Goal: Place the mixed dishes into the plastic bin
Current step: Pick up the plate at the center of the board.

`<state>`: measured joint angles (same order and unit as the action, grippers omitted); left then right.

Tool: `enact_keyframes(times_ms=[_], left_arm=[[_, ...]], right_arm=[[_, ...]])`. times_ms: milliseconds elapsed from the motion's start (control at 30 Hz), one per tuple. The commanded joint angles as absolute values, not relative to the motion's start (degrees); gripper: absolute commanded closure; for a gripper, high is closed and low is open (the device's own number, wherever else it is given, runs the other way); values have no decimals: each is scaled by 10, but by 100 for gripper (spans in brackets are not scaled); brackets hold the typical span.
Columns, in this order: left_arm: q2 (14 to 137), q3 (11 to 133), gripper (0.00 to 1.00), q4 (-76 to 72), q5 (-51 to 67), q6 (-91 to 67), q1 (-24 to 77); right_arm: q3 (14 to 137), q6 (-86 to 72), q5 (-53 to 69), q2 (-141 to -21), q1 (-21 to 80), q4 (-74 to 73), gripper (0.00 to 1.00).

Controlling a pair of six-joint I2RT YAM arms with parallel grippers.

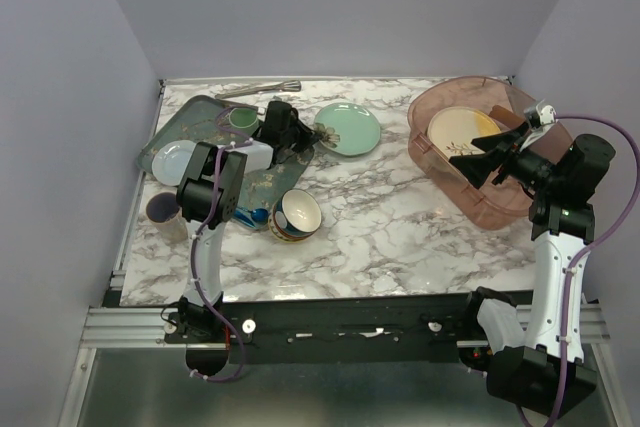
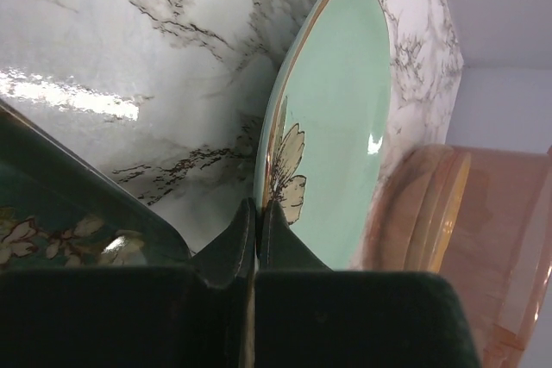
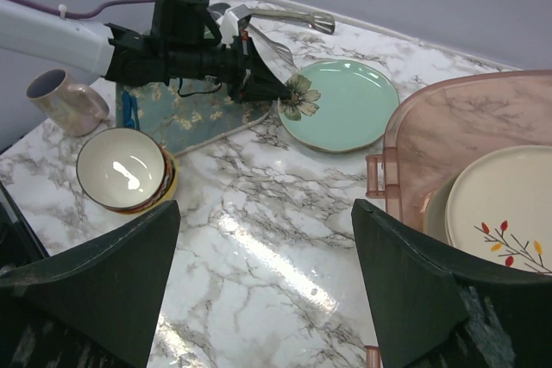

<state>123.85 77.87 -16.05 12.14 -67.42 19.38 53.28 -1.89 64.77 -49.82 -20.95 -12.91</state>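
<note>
The mint green plate (image 1: 349, 128) lies on the marble table at the back centre. My left gripper (image 1: 307, 137) is shut on its near-left rim, by the flower print; the wrist view shows the fingers (image 2: 233, 243) pinching the plate (image 2: 336, 118). The plastic bin (image 1: 500, 209) stands at the right with the yellow-and-cream sprig plate (image 1: 460, 132) inside. My right gripper (image 1: 473, 166) is open and empty over the bin's left edge. A stack of nested bowls, a white-lined one on top, sits upright at the front left. The right wrist view shows the plate (image 3: 341, 102), bowls (image 3: 121, 170) and bin (image 3: 414, 127).
The dark-green floral tray (image 1: 200, 112) lies at the back left with a small pale plate (image 1: 173, 158) and a green cup (image 1: 242, 119) on it. A mug (image 1: 162, 209) stands left of the bowls. Metal tongs (image 1: 258, 90) lie by the back wall.
</note>
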Motion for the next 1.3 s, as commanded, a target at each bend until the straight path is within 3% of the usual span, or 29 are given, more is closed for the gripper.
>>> enact_keyframes(times_ms=[0, 600, 1267], left_arm=[[1180, 793, 100, -255, 186, -688, 193], [1074, 759, 100, -272, 187, -657, 193], [876, 577, 100, -345, 192, -672, 222]], right_arm=[[524, -13, 637, -499, -207, -119, 12], [520, -12, 642, -512, -207, -117, 12], [491, -77, 691, -533, -207, -52, 11]])
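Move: Just to the right of the left hand's shut fingers lies the green plate, gripped by its left rim, its middle some 8 cm to the right and 2 cm ahead. The green cup stands about 18 cm left and 3 cm ahead; the bowls are about 19 cm back and 5 cm left; the plastic bin is some 40 cm right and 5 cm back. From the right hand the plate is about 25 cm ahead, 25 cm left and 28 cm below. Keeping its pinch on the plate's left rim, the left hand lifts almost straight up from the board, about 15 cm in all, then as the rise slows draws back some 8 cm towards the robot. The wrist tips the fingers up by about 15 degrees on the way. The right hand, empty and open, starts sinking by barely 2 cm. ##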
